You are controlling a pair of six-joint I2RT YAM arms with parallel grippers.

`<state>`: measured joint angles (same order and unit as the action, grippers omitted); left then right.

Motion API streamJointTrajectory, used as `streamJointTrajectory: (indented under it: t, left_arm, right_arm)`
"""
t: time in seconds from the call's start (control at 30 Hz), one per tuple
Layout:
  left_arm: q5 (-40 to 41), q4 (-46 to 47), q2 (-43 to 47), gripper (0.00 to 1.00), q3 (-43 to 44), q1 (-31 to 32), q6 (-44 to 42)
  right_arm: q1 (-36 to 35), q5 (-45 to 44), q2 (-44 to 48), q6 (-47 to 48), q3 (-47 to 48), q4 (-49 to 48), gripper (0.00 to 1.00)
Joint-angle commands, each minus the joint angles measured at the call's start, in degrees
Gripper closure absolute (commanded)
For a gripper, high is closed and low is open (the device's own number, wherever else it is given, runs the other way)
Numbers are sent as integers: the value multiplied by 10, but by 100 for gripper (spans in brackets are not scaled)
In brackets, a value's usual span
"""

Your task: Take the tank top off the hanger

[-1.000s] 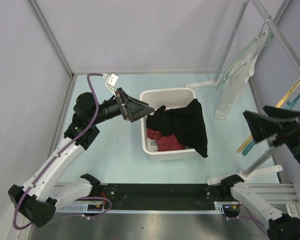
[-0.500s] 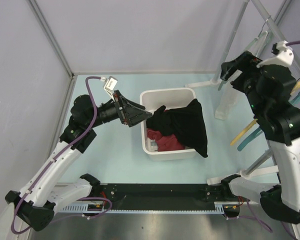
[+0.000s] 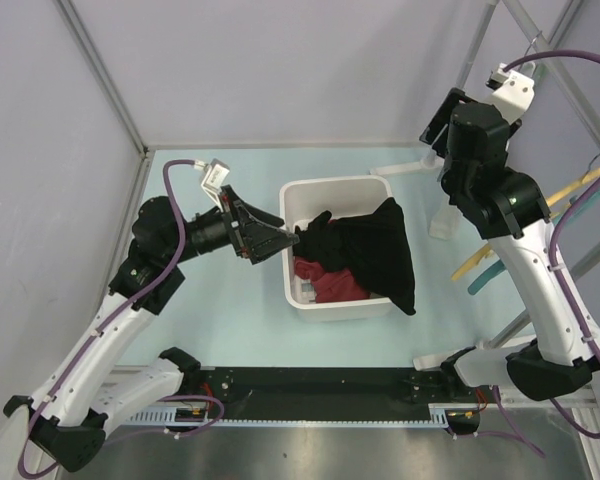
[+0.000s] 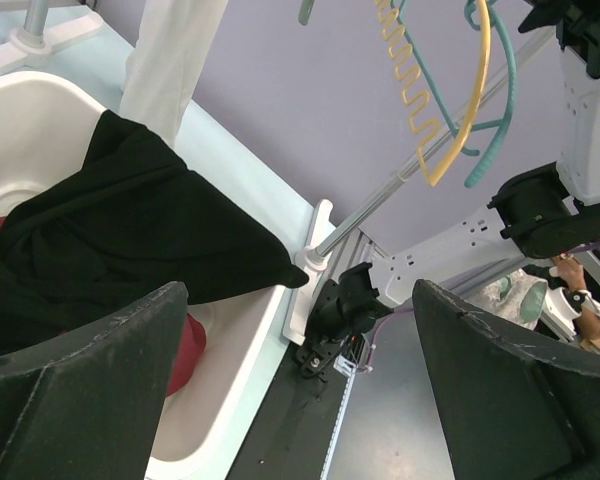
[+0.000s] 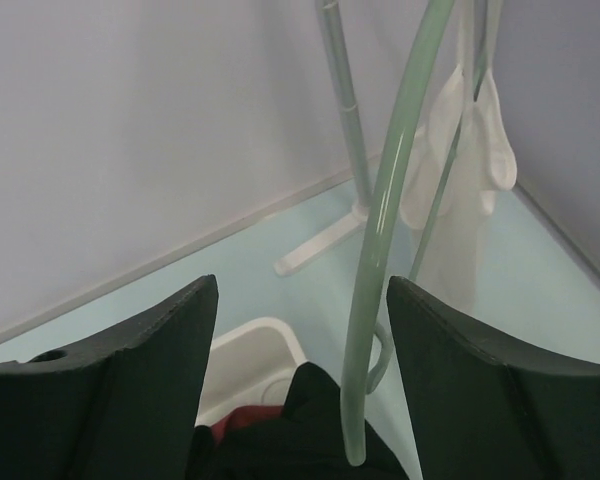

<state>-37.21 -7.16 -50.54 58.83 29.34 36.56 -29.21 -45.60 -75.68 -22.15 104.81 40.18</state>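
The white tank top [image 5: 470, 190] hangs by its straps on a pale green hanger [image 5: 380, 250] at the rack's far end. In the right wrist view one arm of that hanger runs down between my right gripper's fingers, close to the right one. My right gripper [image 5: 302, 285] is open and its pads stand clear of the hanger. From above, the raised right gripper [image 3: 438, 135] hides most of the tank top [image 3: 438, 225]. My left gripper [image 3: 275, 238] hovers open and holding nothing at the bin's left rim; its wrist view shows the left gripper [image 4: 300, 290] and the tank top [image 4: 170, 60].
A white bin [image 3: 335, 185] in the middle holds a black garment [image 3: 370, 250] and a red one [image 3: 325, 285]. A yellow hanger [image 3: 470, 265] and a teal hanger [image 3: 485, 280] hang on the slanted rack rail [image 3: 545, 55]. The rack's foot [image 3: 405, 168] lies behind the bin.
My right arm swung down from the right edge to the back of the rack and set its fingers around the green hanger, jaws narrowing a little. The left gripper drifted slightly lower.
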Motion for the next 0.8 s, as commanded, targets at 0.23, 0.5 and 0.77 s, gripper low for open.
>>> streamJointTrajectory:
  t: [0.23,0.5,0.77]
  left_arm:
    - [-1,7,-1,1,-5,0,-11]
    - [-1,4,-4,1,-1,0,-6]
    - [3,-6,-3,1,5,0,-5]
  right_arm:
    - [92,38,9,24,-14,-78,28]
    - [106,74,10,-3,-69,-147,39]
    - [144,122,40,-88,-118,-186,62]
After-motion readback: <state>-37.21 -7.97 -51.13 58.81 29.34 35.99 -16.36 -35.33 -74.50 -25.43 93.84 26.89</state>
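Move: The right hand is set for the near arm of the green hanger on the rack, about 4 cm farther out and 4 cm to its right, a touch lower. The white tank top hangs from it, some 8 cm ahead, 10 cm right and 14 cm down; the yellow and blue hangers hang about 18 cm back and 9 cm right, the white bin some 16 cm left, 4 cm back and 42 cm below. From the idle left hand the green hanger arm is about 20 cm ahead, 32 cm right and 8 cm up. The right hand first slides about 4 cm to its right, turning slightly clockwise, to bring the green hanger's arm in between its fingertips, then eases some 3 cm forward while sinking about 3 cm. During that forward reach the fingers narrow from roughly three-quarters open to under half around the green bar, which comes up close beside the left finger but isn't yet pinched from both sides, and the hand rolls slightly, left side up. ##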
